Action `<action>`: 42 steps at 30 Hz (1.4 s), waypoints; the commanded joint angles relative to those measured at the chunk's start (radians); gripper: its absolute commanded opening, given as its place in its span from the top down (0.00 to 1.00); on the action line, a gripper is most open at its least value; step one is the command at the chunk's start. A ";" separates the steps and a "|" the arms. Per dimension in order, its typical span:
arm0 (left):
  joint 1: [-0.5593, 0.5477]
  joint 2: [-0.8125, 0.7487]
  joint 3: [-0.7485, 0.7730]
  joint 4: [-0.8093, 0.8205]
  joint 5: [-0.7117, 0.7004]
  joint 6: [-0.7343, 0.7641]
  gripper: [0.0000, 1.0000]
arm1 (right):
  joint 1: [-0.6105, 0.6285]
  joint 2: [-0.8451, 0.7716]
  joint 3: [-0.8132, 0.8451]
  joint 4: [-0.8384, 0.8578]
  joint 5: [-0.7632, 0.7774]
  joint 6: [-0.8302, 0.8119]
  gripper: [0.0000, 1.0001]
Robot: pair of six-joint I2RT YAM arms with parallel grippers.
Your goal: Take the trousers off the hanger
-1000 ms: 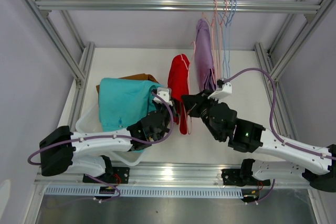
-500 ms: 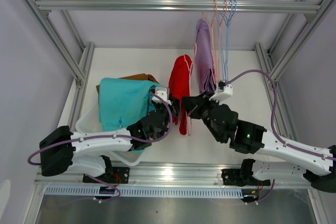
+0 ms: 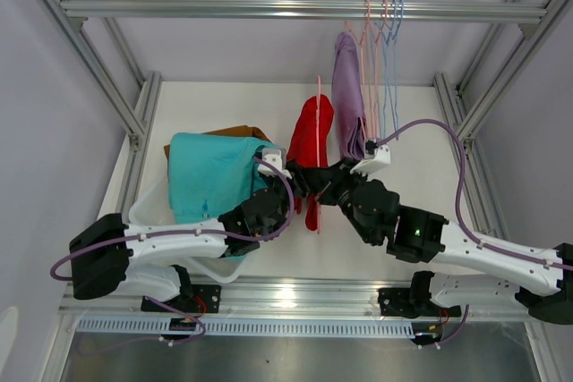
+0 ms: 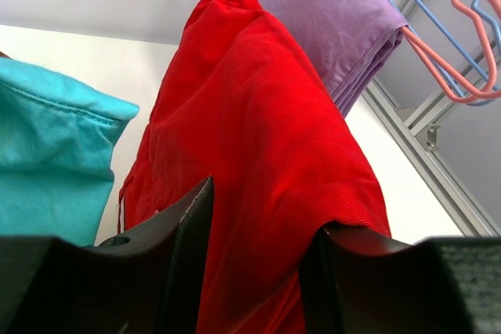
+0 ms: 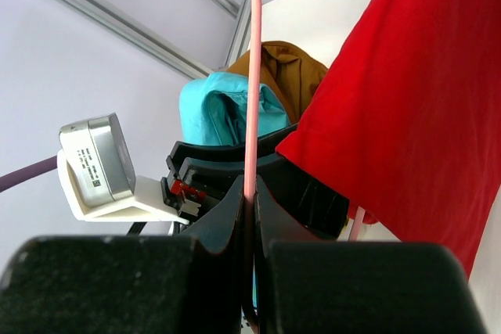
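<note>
The red trousers (image 3: 309, 142) hang in the middle of the table, draped over a pink hanger (image 3: 318, 100). My right gripper (image 3: 322, 187) is shut on the hanger's thin pink rod (image 5: 250, 76), with the red trousers (image 5: 423, 91) just to its right. From the left, my left gripper (image 3: 300, 181) stands at the red cloth (image 4: 258, 131). Its jaws (image 4: 266, 209) are apart, with the cloth lying between them and over the right finger (image 4: 352, 256). The lilac trousers (image 3: 347, 105) hang on another hanger behind.
Teal trousers (image 3: 210, 176) lie over brown ones (image 3: 237, 131) in a white bin (image 3: 152, 207) at the left. Several empty pink and blue hangers (image 3: 380, 60) hang from the metal rail (image 3: 269, 9) beside the lilac trousers. Frame posts stand at both sides.
My left gripper's jaws have spread apart at the red cloth. My right gripper has moved left with the hanger, whose pink rod now sticks up above the red trousers.
</note>
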 commanded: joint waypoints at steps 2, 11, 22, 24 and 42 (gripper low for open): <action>0.008 -0.007 -0.020 0.093 0.009 -0.060 0.56 | 0.022 -0.008 0.063 0.091 0.024 -0.001 1.00; -0.050 -0.045 -0.075 0.124 0.017 -0.009 0.61 | -0.002 -0.024 0.066 0.080 0.028 -0.005 1.00; -0.040 0.060 -0.026 0.191 -0.058 0.077 0.60 | 0.019 -0.028 0.048 0.089 -0.028 0.054 1.00; -0.031 0.073 -0.025 0.213 -0.057 0.066 0.60 | 0.030 -0.036 0.032 0.094 -0.028 0.067 1.00; -0.023 0.110 -0.037 0.367 -0.172 0.045 0.81 | 0.057 -0.090 -0.040 0.071 -0.048 0.136 1.00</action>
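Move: The red trousers hang right in front of my open left hand, a fold already between its fingers; their middle is about 5 cm ahead and 3 cm to the right, roughly level. The teal pile in the tray is some 24 cm to the left, about level fore-and-aft and lower. The purple trousers hang about 22 cm ahead and 10 cm right, somewhat higher. From my right hand, the red trousers are some 7 cm ahead, 2 cm left, a bit lower. I re-grip the red trousers lower down: with half-open fingers around the fold, my left hand eases back and down about 2 cm, then comes forward again while still sinking, rises slightly, and closes on the cloth as it ends some 2 cm lower. My right hand keeps its pinch on the pink hanger's wire and draws it back about 1.5 cm, with a small roll. ##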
